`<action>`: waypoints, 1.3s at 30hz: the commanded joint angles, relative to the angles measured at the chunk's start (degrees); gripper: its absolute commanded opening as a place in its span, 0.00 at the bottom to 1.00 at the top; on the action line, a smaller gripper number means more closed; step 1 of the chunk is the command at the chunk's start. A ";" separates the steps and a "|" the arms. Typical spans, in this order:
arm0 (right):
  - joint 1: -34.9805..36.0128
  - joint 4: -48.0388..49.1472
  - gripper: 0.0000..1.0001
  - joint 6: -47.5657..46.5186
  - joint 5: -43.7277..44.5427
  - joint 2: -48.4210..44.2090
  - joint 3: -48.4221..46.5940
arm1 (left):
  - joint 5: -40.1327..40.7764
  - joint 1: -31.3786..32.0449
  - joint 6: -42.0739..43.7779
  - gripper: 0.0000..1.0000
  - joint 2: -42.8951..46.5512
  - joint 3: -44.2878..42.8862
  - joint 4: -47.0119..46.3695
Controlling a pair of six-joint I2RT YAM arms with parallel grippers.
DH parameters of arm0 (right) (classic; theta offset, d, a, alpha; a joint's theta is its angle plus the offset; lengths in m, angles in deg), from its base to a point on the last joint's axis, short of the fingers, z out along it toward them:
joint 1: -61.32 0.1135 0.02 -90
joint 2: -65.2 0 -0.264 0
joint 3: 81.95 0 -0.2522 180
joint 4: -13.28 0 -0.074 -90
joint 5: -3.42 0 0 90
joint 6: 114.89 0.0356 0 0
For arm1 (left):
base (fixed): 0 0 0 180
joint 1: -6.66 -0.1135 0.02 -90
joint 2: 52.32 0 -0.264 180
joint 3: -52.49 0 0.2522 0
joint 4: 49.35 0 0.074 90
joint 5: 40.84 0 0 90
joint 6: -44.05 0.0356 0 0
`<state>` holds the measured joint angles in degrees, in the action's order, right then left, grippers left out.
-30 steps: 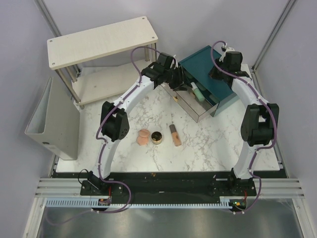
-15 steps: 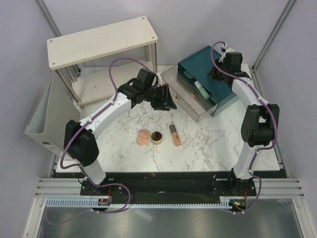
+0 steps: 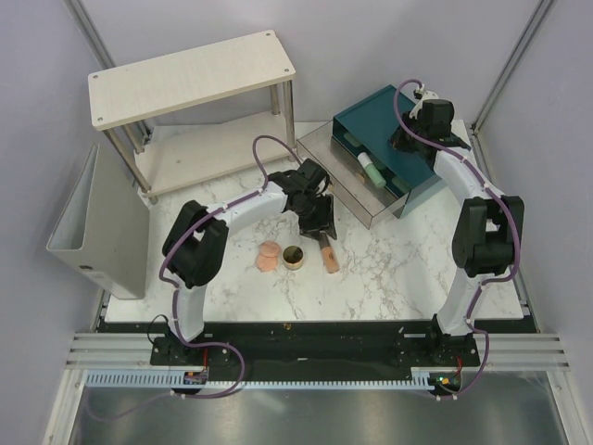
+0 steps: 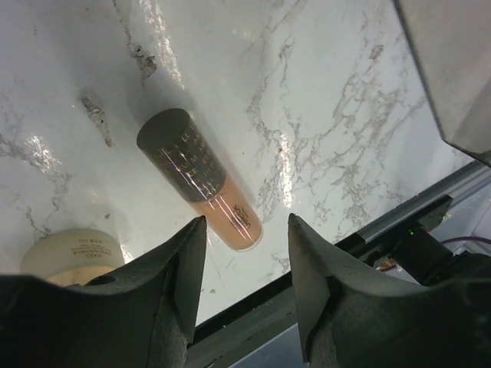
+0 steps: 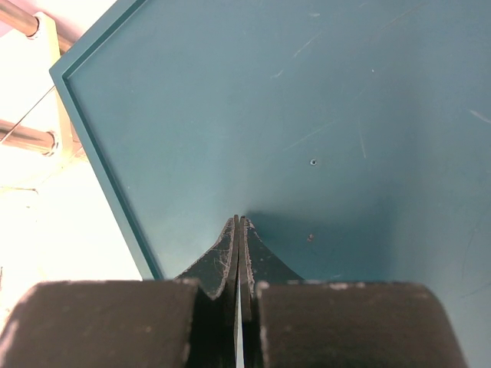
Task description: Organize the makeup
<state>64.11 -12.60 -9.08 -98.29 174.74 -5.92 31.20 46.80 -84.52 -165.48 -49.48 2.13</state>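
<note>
The makeup lies mid-table. A peach-pink sponge, a gold-rimmed pot and a peach tube with a dark cap sit in a row. A mint-green piece rests in the open drawer of the teal box. My left gripper hovers open just above the tube's cap end. In the left wrist view the tube lies ahead of the left gripper, with the pot at its left. My right gripper is shut, its tips against the teal box top.
A wooden two-level shelf stands at the back left. A grey bin sits on the table at its left edge. The open drawer juts toward the table's middle, close behind the left gripper.
The left arm swung back from the open drawer to the table's middle and now hangs over the tube. Its jaws spread a little wider. The right arm stayed put.
</note>
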 commanded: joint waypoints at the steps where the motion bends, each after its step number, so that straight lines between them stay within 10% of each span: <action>1: 0.47 -13.55 0.00 -1.22 0.01 2.70 4.43 | 3.89 0.82 -3.35 0.54 -1.97 -1.98 3.77; 39: 0.47 -11.43 0.00 -0.96 -1.65 1.21 8.65 | -0.59 2.31 -12.50 0.53 -13.04 -2.15 4.21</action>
<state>64.11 -9.26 -9.04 -100.19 172.18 -1.24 31.99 48.53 -95.42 -175.28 -51.36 5.08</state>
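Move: The tan foundation bottle lies on the table with its black cap nearly under the left gripper; its middle is about 5 cm back, 2 cm to the right and 7 cm below. The round pot stands about 6 cm back and 7 cm to the left of that gripper, the pink puffs 6 cm back and 13 cm left. The open drawer's middle is some 13 cm ahead and 8 cm right. From the right gripper, the bottle is roughly 30 cm back and 22 cm left, well below. Bring the left gripper down about 6 cm onto the cap end of the foundation bottle, easing a couple of centimetres back towards the base. Drift slightly left during the first drop, then come right again and sink the last bit, tipping the fingertips some 15 degrees back towards the base. Keep the fingers half open so they straddle the bottle near its cap. ##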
